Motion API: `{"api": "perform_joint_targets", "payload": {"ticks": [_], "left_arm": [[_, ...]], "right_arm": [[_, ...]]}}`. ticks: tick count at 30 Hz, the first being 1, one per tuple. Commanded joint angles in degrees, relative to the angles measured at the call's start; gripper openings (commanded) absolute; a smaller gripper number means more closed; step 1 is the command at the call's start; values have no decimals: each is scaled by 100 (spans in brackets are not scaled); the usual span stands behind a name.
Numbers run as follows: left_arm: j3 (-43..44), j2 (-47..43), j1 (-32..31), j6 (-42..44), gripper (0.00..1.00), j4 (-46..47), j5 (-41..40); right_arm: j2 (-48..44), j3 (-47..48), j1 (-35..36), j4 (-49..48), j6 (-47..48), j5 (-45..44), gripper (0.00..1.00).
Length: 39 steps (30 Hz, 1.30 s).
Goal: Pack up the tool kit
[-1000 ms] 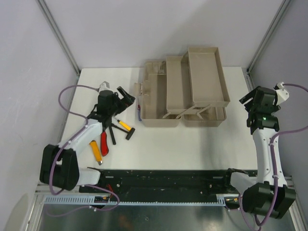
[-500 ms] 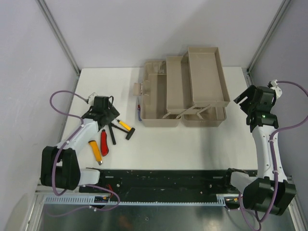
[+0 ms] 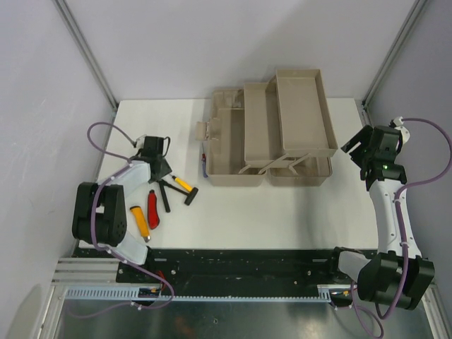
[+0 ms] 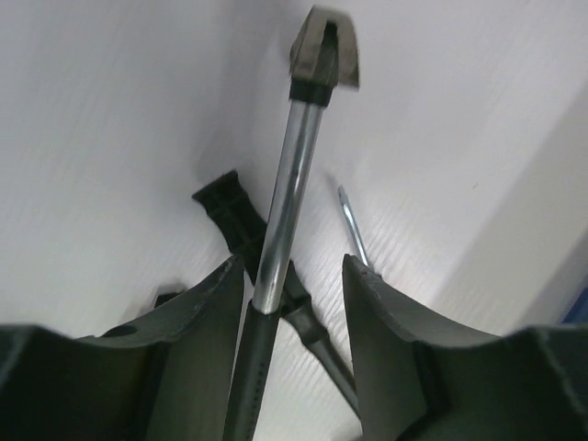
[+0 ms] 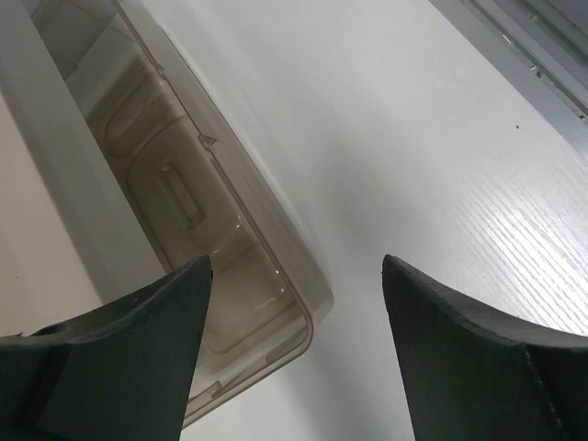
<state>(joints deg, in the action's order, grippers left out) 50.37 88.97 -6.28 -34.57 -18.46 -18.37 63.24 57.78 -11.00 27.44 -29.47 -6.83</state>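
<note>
The tool kit's beige toolbox [image 3: 226, 178] stands open at the back of the table, its trays folded out. Loose tools lie at the left: a yellow-handled one [image 3: 183, 184], a black one [image 3: 164, 197], a red handle [image 3: 152, 207] and a yellow handle [image 3: 141, 220]. My left gripper [image 3: 160, 169] is down over them. In the left wrist view its jaws [image 4: 292, 266] straddle the black grip of a chrome-shafted hammer [image 4: 289, 175]; a gap shows on the right side. My right gripper [image 5: 294, 266] stands open beside the toolbox corner [image 5: 312, 308], holding nothing.
Under the hammer lies another black tool [image 4: 234, 207], and beside it a thin metal tip [image 4: 354, 234]. My right gripper [image 3: 357, 150] hangs just right of the toolbox. Grey walls and metal posts close in the table on both sides; the arm bases line the near edge.
My left gripper has come down from above the tools to table level and its jaws have narrowed round the hammer's handle. The right gripper shifted slightly.
</note>
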Motion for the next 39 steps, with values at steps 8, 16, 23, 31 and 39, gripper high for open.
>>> {"api": "perform_joint_targets", "payload": {"ticks": [8,16,23,31,39], "left_arm": [[1015,744,450,867,45,490,219],[769,797,470,1044,45,738,500],[820,883,470,1068,51,775,543],[894,1101,470,896,47,443,613],[1324,1467,470,925,22,51,580]], "right_arm": [[98,203,-54,-261,70,-139,79],[149,205,-68,-251,-2,-227,79],[123,180,-68,-245,-46,-257,79],[-93,90,-128,-244,-27,-359,78],[-293,-67,-248,-318,-17,-340,79]]}}
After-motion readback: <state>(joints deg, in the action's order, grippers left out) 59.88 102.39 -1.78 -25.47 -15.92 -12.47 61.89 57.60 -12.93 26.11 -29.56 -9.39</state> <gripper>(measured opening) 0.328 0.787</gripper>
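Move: The hammer lies under the left hand, its middle about 3 cm back and 1 cm right, 3 cm below; its head is some 8 cm ahead and 3 cm left. The mallet crosses beneath the hammer's shaft, its middle roughly 4 cm back and 5 cm right of the left hand. The yellow screwdriver sits about 2 cm back and 7 cm right. From the right hand, the hammer is some 65 cm left, 1 cm back and 20 cm below. The hammer's shaft just behind the head is where the left hand goes: half-open, it slides about 5 cm forward and slightly left along the shaft towards the head, lingers there while turning a touch clockwise, then sinks some 3 cm over it, easing back a little. Its fingers, after a small reopening, narrow around the shaft without shutting fully. The empty right hand drifts about 2 cm right, away from the tool box. ##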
